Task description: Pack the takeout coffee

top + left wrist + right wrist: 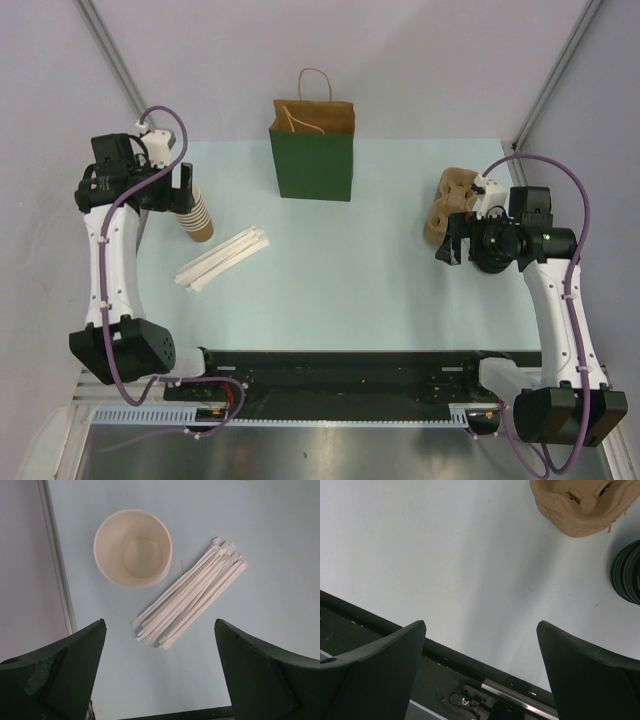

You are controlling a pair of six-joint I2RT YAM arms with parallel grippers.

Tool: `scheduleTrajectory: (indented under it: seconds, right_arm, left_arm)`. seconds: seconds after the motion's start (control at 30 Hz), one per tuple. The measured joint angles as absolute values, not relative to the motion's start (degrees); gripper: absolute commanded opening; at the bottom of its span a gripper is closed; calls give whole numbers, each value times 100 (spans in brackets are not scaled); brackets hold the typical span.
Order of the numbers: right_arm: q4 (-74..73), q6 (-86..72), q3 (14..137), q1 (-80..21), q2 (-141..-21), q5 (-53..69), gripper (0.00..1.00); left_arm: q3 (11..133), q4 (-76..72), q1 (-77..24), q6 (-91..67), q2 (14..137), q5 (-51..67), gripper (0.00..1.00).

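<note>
The takeout coffee does not show in any view. My left gripper (172, 190) hangs open at the table's left edge, right beside a stack of lidless paper cups (197, 215). In the left wrist view the top cup (132, 547) is empty and lies ahead of the open left gripper (160, 622), with nothing between the fingers. Over at the right, the right gripper (452, 235) is open too, just in front of the brown pulp cup carriers (450, 205). In its wrist view the right gripper (481, 623) holds nothing above the table's near edge.
A green paper bag (312, 160) stands upright and open at the back centre. A bundle of wrapped straws (222, 259) (192, 592) lies left of centre. The carriers (580, 505) and a black ribbed round thing (627, 572), cut off by the frame, lie ahead of the right gripper.
</note>
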State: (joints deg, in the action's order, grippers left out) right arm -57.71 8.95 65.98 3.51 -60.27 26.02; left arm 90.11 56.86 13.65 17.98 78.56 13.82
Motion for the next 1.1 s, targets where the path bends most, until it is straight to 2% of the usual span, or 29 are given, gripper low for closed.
scheduleTrajectory:
  seconds: [0.43,0.7,1.1]
  right_arm:
    - [-5802,913,6595,362,-6248,2687,100]
    - [-5800,913,6584,362,-6324,2707,100]
    - [-5802,913,6556,362,-6348,2749,100]
  left_arm:
    - [9120,5269,1365,2086,8989,1737,60]
    - [9240,5190,1363,2106,9443,1870,53]
    - [9240,5133,1352,2095,9572,1981,31]
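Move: The stack of paper cups stands about 8 cm ahead of the left hand and 3 cm to its left, its middle some 15 cm below. The straws lie roughly 6 cm nearer than the stack and 5 cm to its right; the green bag is about 18 cm ahead of the left hand and 24 cm right. From the right hand, the stack is about 60 cm left and 18 cm ahead. The left hand sinks about 8 cm and reaches 6 cm forward, closing its fingers around the top cup's near-right rim. ##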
